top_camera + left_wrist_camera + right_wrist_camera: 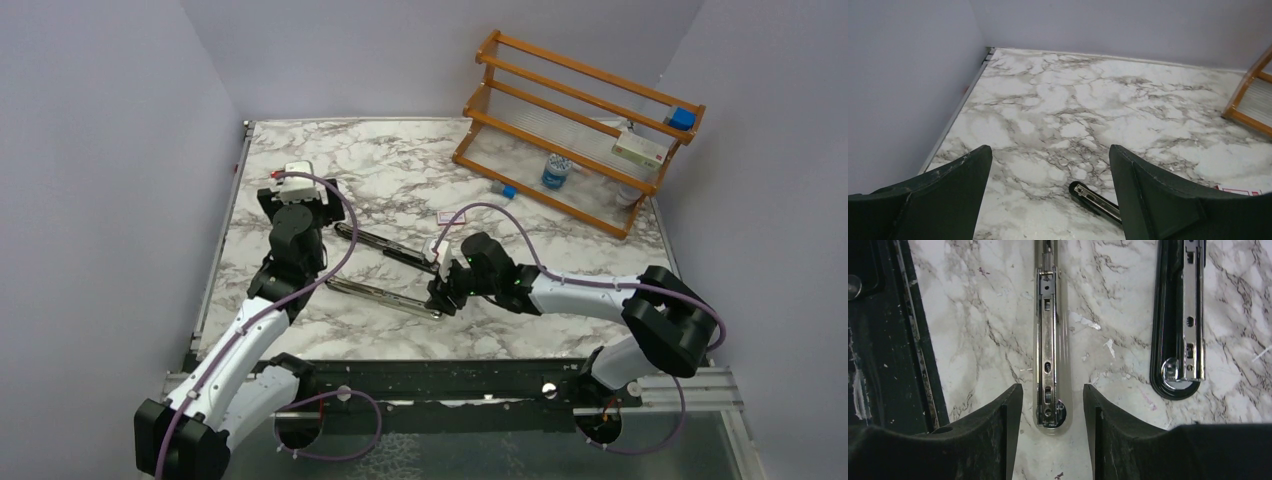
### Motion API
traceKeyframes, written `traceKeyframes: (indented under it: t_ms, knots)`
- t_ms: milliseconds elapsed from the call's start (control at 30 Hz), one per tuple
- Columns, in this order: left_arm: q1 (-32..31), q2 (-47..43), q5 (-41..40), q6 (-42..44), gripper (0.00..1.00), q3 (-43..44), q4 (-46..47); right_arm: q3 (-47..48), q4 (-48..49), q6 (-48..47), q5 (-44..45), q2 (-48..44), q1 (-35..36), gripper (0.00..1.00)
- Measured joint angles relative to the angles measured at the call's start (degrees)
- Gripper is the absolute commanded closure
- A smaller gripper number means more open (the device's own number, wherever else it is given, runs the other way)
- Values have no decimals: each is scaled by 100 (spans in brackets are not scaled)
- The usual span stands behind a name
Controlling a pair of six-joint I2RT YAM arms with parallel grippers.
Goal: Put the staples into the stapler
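Two staplers lie opened out flat on the marble, a far one (pixel 385 248) and a near one (pixel 380 295). In the right wrist view the near stapler (pixel 1050 365) shows its silver channel, and the black far stapler (pixel 1175 340) lies to the right. My right gripper (pixel 440 298) (pixel 1052 387) is open and straddles the near stapler's rounded end without touching it. My left gripper (pixel 298 200) (pixel 1050 150) is wide open and holds nothing; the far stapler's tip (pixel 1093 197) lies low between its fingers. The small pink staples box (pixel 446 216) (pixel 1243 190) sits on the table beyond the staplers.
A wooden rack (pixel 580 130) stands at the back right with a bottle (pixel 556 172), a white box (pixel 640 150) and small blue items. A black rail (pixel 430 380) (pixel 883 340) runs along the table's near edge. Walls close the left and far sides.
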Motion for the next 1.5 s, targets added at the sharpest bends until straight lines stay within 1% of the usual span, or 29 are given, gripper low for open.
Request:
traceKeyframes:
  t_ms: [167, 433, 667, 800, 1067, 1200, 1500]
  knots:
    - [114, -151, -378, -168, 11, -118, 52, 164, 9, -315, -205, 133, 70, 47]
    - [164, -39, -428, -280, 11, -118, 52, 343, -7, -474, -208, 608, 205, 46]
    - [243, -7, -426, -358, 11, -118, 50, 468, -15, -483, -168, 855, 313, 56]
    - [275, 9, -426, -378, 11, -118, 50, 568, -44, -468, 7, 1003, 350, 68]
    - [319, 37, -417, -402, 12, -118, 48, 634, -61, -358, 177, 1091, 361, 82]
    - [376, 92, -400, -402, 12, -118, 46, 673, -33, -245, 238, 1128, 361, 86]
    - [470, 186, -299, -437, 13, -116, 24, 1043, -28, -46, 540, 1436, 361, 90]
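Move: The pale opened stapler's middle lies about 11 cm to the left of my right hand, 3 cm ahead and 4 cm below. The spot to grip, on the right part of its metal magazine, is only some 3 cm left and 3 cm down. The black stapler stands roughly 10 cm farther out than the pale one, and the staples box is 21 cm ahead of my right hand and 3 cm right. From my left hand the pale stapler is about 11 cm back, 13 cm right and 24 cm down. I bring my right hand down over the pale stapler's magazine, about 3 cm down and 3 cm left, and close my half-open fingers until they pinch it from both sides near its right end. Keeping that hold, I drag the stapler about 2 cm forward and a little left at the same height. My open, empty left hand drifts some 3 cm left and sinks slightly. ##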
